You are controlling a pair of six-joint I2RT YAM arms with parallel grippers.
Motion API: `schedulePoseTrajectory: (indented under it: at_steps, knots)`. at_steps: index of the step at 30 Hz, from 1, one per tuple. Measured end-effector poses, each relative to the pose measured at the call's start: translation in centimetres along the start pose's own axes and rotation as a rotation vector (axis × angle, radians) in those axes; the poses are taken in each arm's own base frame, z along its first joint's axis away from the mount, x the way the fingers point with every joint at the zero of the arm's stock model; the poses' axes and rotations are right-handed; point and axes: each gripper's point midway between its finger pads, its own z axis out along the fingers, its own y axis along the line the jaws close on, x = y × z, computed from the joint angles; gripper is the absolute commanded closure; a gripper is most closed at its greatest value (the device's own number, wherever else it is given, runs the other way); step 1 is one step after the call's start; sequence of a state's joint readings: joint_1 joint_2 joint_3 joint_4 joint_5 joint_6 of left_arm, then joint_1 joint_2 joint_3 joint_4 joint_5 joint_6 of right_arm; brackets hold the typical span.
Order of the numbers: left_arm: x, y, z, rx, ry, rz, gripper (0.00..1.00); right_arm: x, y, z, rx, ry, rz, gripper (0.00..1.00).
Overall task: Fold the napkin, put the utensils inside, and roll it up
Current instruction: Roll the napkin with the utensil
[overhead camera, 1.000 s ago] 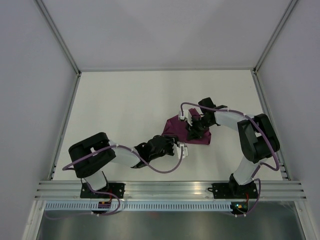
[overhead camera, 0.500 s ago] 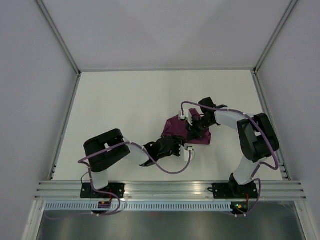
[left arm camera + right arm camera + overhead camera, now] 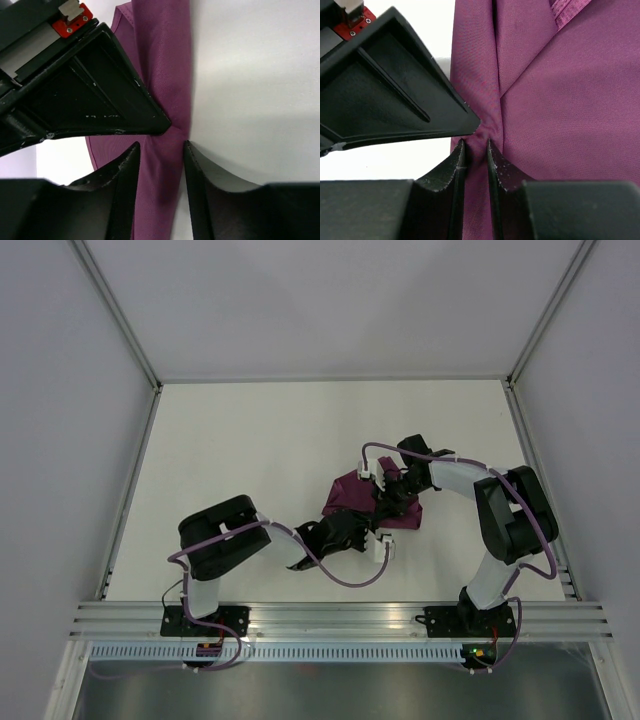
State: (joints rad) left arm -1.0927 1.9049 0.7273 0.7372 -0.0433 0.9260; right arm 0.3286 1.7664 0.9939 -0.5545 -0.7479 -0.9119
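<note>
The magenta-purple napkin (image 3: 348, 496) lies crumpled in a small heap at the table's middle. My right gripper (image 3: 393, 504) sits over its right part and is shut on a pinched ridge of the cloth, as the right wrist view shows (image 3: 476, 146) with the napkin (image 3: 560, 100) filling that view. My left gripper (image 3: 362, 528) is at the heap's near edge. In the left wrist view its jaws (image 3: 161, 150) stand partly apart, with a strip of the napkin (image 3: 165, 75) lying between them and not visibly squeezed. The green-handled knife is not in view.
The white table (image 3: 250, 460) is bounded by grey walls on three sides and by an aluminium rail (image 3: 340, 615) at the near edge. The left arm's purple cable (image 3: 340, 578) loops near the rail.
My left arm has swung right and forward, bringing its gripper up to the napkin's near edge. The right gripper has stayed on the cloth.
</note>
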Motion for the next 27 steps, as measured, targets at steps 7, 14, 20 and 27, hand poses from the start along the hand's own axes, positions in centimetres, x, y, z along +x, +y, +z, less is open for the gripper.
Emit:
schedulePoseTrajectory:
  at_steps: [7,14,20,27]
  knots:
    - [0.0,-0.6,0.5,0.063,0.022,0.018,0.72,0.2,-0.1,-0.2,0.003,0.000,0.008,1.00]
    - [-0.1,-0.4,1.0,0.108,0.048,0.028,0.98,0.4,-0.3,-0.5,0.010,0.003,0.013,0.95]
    - [-0.5,0.0,1.6,0.161,0.096,-0.002,0.98,0.8,-0.6,-1.1,0.043,0.019,0.024,0.55]
    - [-0.2,-0.4,1.2,0.202,0.143,-0.062,0.98,0.3,-1.4,-4.4,0.170,0.017,0.095,0.44]
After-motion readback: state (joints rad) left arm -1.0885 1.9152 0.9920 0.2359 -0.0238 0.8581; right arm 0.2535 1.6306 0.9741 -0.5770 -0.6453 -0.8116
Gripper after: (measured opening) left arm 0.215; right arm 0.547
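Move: The napkin's rolled near edge lies right at the left hand, between its open fingertips and about 1 cm below the hand point. The right hand still has the edge between its closed fingers, at its own hand point; those fingers are some 2 cm ahead of the left hand and 1 cm to its right. The napkin's near right corner lies about 8 cm right of the right hand and 3 cm nearer; its far corner is some 13 cm ahead of it. Sinking slightly and easing about 1 cm to the right, the left hand closes its fingers on the rolled near edge and pinches it, tipping them some 15 degrees further down. The right hand keeps its hold at first, drifting right, then opens, lets go and draws away to the right, up and a little forward, about 4–5 cm in all, turning slightly clockwise. ##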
